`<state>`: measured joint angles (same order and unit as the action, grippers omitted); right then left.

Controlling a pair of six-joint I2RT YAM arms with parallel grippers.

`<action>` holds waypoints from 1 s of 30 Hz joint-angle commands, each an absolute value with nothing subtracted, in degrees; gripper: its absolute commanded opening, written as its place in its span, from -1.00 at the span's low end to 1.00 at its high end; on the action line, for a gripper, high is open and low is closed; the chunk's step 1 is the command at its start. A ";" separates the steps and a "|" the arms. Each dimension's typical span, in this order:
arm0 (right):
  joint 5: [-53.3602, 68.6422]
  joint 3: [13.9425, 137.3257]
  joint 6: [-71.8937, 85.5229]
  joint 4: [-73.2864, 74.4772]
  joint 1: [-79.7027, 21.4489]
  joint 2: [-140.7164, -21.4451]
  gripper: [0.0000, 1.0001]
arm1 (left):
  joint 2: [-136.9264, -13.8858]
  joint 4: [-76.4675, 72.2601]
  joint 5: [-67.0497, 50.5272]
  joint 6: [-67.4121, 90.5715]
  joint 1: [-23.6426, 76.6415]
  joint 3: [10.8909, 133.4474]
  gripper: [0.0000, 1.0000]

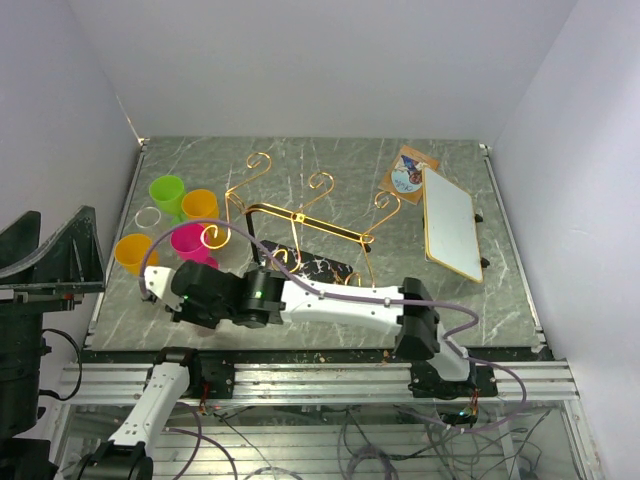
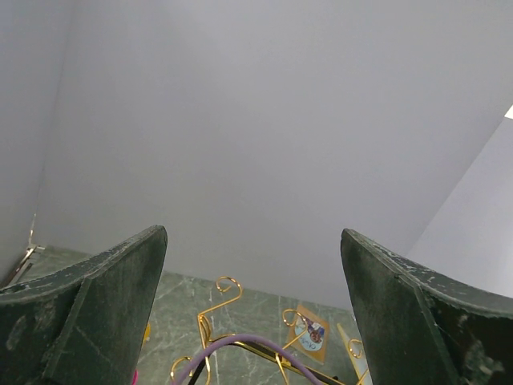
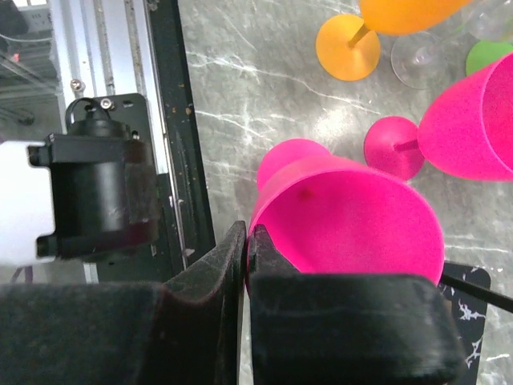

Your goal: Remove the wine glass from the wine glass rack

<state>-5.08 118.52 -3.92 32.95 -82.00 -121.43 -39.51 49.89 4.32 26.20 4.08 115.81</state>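
Observation:
My right gripper point(image 3: 247, 233) is shut on the rim of a pink wine glass point(image 3: 345, 212), one finger outside the bowl and one inside; the glass's foot point(image 3: 292, 156) shows beyond the bowl over the table. From above, the right arm reaches left across the near table edge to the gripper point(image 1: 160, 285). The wine glass rack point(image 1: 300, 215), gold wire with curled hooks, stands mid-table on its black patterned base point(image 1: 322, 268), and its hooks point(image 2: 228, 297) show in the left wrist view. My left gripper point(image 2: 252, 233) is open, empty and raised high at the far left point(image 1: 50, 255).
A second pink glass point(image 3: 473, 120) stands just behind the held one. Green point(image 1: 167, 192), orange point(image 1: 199, 205), orange point(image 1: 133, 252) and clear point(image 1: 148, 217) glasses cluster at the left. A gold-framed white board point(image 1: 450, 222) and a card point(image 1: 408, 175) lie at the right.

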 commanded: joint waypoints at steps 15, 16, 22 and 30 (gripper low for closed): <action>-4.71 130.46 -2.57 41.83 -80.17 -131.21 -0.93 | -39.55 50.44 5.18 23.83 4.04 114.35 0.99; -4.32 130.37 -2.62 41.73 -80.09 -131.31 -0.90 | -39.45 50.38 5.19 23.78 4.04 114.16 0.99; -3.73 130.42 -2.81 42.00 -79.55 -131.17 -0.55 | -39.89 50.75 5.41 23.09 4.04 114.26 0.99; -4.63 132.60 -2.81 41.83 -78.98 -127.79 -0.05 | -39.81 50.82 5.38 23.69 4.04 113.98 0.99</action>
<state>-4.27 129.93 -2.61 41.78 -79.44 -130.37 -39.48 50.61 4.73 24.18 4.08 114.15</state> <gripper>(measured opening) 0.427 0.995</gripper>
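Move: The right hand holds the second pink wine glass by its near rim. The bare spot for its foot lies about 5 cm ahead, 1 cm left and some 20 cm below the hand. The pink glass already standing is about 18 cm ahead, 4 cm left; the near orange glass 16 cm ahead, 16 cm left; the rack's base 17 cm ahead, 19 cm right. From the left hand that spot is roughly 8 cm ahead, 2 cm right and 60 cm down. Still pinching the pink wine glass by its rim, the right hand sets it down on the bare table, sinking about 4.5 cm while its left-pointing fingers dip some 8 degrees further. The fingers then let go, opening to a bit under half with the rim between them, as the hand eases about 2 cm forward and finally lifts 1 cm. ##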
